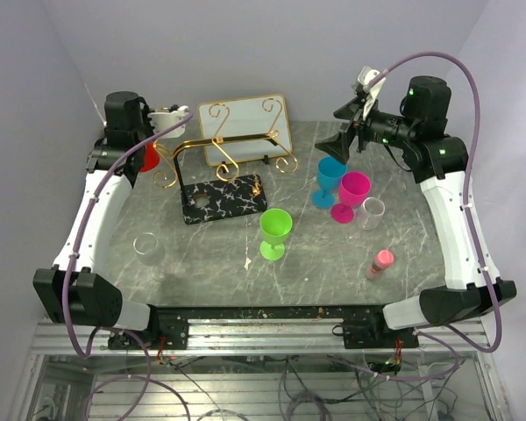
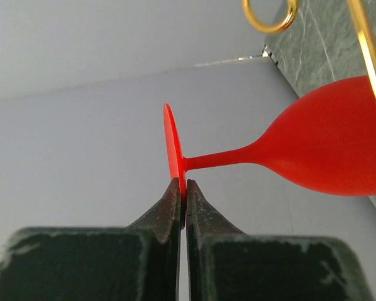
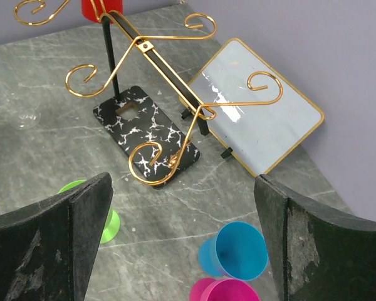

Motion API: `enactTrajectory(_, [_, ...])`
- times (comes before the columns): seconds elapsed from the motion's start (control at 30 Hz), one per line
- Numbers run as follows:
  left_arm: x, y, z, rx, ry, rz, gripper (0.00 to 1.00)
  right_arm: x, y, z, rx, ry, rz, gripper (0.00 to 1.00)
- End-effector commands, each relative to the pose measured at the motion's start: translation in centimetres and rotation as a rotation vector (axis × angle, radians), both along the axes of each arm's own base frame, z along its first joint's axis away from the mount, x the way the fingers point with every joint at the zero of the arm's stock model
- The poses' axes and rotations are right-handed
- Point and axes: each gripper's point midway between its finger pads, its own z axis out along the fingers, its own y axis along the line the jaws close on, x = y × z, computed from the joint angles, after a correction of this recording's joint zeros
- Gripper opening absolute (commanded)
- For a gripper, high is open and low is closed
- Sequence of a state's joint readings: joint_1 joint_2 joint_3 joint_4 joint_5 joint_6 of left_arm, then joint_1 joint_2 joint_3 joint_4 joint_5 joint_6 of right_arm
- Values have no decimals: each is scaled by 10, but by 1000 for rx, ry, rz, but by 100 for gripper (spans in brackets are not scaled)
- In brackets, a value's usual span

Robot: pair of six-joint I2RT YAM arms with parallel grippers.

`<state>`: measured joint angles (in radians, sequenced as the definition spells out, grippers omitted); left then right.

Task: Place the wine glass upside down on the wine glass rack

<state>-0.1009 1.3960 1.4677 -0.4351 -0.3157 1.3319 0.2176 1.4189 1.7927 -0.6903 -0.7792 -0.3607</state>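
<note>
A red wine glass (image 2: 338, 144) is held by its foot disc in my left gripper (image 2: 183, 188), which is shut on the disc's edge. Its bowl (image 1: 148, 159) sits at the left end of the wine glass rack (image 1: 223, 140), and a gold wire (image 2: 371, 69) crosses in front of the bowl. The rack is gold wire with scroll ends on a black marbled base (image 1: 223, 198). From the right wrist the rack (image 3: 156, 56) shows in part, with the red wine glass (image 3: 100, 9) at its far end. My right gripper (image 3: 183, 182) hangs open and empty above the table.
A gold-rimmed white tray (image 1: 245, 130) leans behind the rack. Blue (image 1: 330, 180), pink (image 1: 351, 195) and green (image 1: 275, 232) glasses stand mid-table. Clear glasses stand at right (image 1: 373, 213) and front left (image 1: 147, 250). A pink-capped bottle (image 1: 380, 262) stands front right.
</note>
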Motion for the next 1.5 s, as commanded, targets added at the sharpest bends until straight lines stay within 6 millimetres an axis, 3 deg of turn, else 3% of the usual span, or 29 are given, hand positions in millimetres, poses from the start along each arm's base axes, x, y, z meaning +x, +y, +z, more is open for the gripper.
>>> enactTrajectory(0.0, [15, -27, 19, 65, -30, -135, 7, -7, -4, 16, 49, -30, 19, 95])
enactTrajectory(0.27, [27, -59, 13, 137, 16, -244, 7, -10, -15, 15, 86, -14, 14, 96])
enactTrajectory(0.57, [31, -83, 10, 99, 56, -346, 7, -11, -23, 17, 114, -6, 7, 97])
enactTrajectory(1.47, [63, -108, 3, 48, -20, -333, 7, -8, -31, 14, 155, 21, 4, 98])
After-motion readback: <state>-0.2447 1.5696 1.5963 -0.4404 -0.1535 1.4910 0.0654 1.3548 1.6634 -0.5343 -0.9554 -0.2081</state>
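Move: The left hand already pinches the red wine glass by its foot, bowl hanging down. The rack's far-left hook lies about 6 cm ahead, 9 cm to its right and 5 cm below; the far-middle hook is some 12 cm right of that one at the same depth, and the near-left hook about 16 cm back from it. From the right hand, the far-left hook is some 37 cm left, 13 cm ahead and 10 cm lower. Keeping its pinch on the foot of the upside-down red wine glass, the left hand carries it about 10 cm right and 5 cm forward towards the rack's far-left hook, quickly at first, then creeping in with a slight dip as the wrist turns some 20 degrees clockwise and brings the stem up to the curl; whether stem and wire touch can't be seen. The empty right hand, fingers wide open, drifts about 3 cm right, farther from the rack. ##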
